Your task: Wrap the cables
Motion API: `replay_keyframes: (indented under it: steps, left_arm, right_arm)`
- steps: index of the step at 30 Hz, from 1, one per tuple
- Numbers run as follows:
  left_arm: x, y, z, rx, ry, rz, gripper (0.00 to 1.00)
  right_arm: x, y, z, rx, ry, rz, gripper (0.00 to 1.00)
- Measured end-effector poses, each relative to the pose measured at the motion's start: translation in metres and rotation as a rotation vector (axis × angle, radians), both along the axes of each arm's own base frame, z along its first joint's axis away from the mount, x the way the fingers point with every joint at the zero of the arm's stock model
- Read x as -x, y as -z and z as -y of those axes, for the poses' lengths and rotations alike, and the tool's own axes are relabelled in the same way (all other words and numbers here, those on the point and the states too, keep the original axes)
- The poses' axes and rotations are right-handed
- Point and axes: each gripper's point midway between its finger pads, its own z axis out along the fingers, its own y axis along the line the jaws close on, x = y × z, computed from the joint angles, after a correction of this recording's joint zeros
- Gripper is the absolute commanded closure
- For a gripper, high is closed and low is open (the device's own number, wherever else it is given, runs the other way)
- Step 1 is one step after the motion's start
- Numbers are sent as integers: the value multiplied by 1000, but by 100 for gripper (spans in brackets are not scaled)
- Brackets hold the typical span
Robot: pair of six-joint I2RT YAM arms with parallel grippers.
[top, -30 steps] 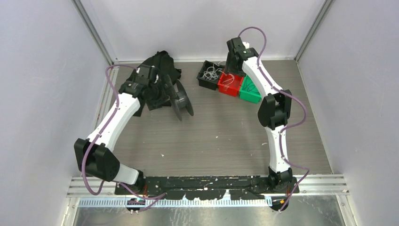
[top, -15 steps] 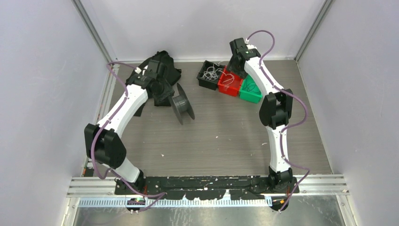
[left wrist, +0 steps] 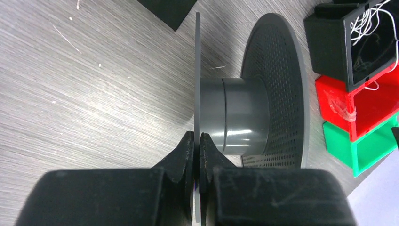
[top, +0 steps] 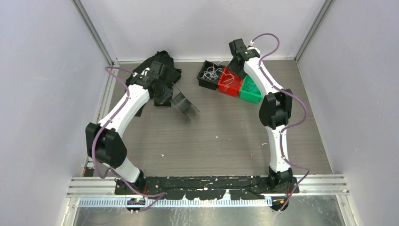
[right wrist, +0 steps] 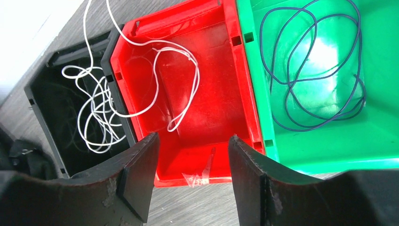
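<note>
White cables lie in curly loops, a tangle (right wrist: 100,101) in the black bin (right wrist: 47,108) and one strand (right wrist: 196,77) trailing into the red bin (right wrist: 207,108). My right gripper (right wrist: 193,143) hangs open just above the near end of the red bin, nothing between its fingers. In the top view it (top: 235,66) is over the bins at the back. A grey spool (left wrist: 240,117) with a perforated far flange (left wrist: 280,94) lies left of the bins. My left gripper (left wrist: 197,141) is shut on the spool's thin near flange (left wrist: 197,70); in the top view the spool (top: 184,103) looks tilted.
A green bin (right wrist: 324,117) holding a thin purple wire (right wrist: 310,70) stands beside the red one. In the top view the black (top: 207,77), red (top: 229,84) and green (top: 250,92) bins form a slanted row. A black bulky object (top: 162,61) sits at the back left.
My left gripper has gone from open to shut on the spool's flange, and the spool has tilted. The left arm has shifted toward the back. The right arm has barely moved.
</note>
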Motion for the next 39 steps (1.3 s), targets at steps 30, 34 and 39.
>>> replay_keyframes:
  steps: [30, 34, 39]
  left_arm:
    - [13, -6, 31, -44, -153, -157, 52]
    - [11, -9, 33, -35, -142, -141, 47]
    - [8, -19, 36, -11, -121, -96, 46]
  right_arm:
    - [-29, 69, -13, -115, 131, -37, 99]
    - [-32, 63, -10, -102, 121, -20, 100]
    - [-31, 25, -5, -94, 94, 42, 100]
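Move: The right hand's open fingers hover over the red bin: the white cable lies some 3 cm ahead, 1 cm left and 8 cm below. The red bin's middle is about 3 cm ahead and 2 left, the black bin 7 ahead and 12 left, the green bin level and 9 right. The left hand already pinches the grey spool's near flange; the spool's middle is about 2 cm ahead, 5 right and 8 below, the backpack 18 ahead and 6 left. Down about 8 cm and slightly forward goes the right hand into the red bin, shuts its fingers on the white cable, then lifts some 4 cm with it. Meanwhile the left hand, still gripping the flange, shifts right and a little back, turning roughly 10 degrees counter-clockwise, rises and sinks again, then opens about halfway, lets go of the flange and starts up. ##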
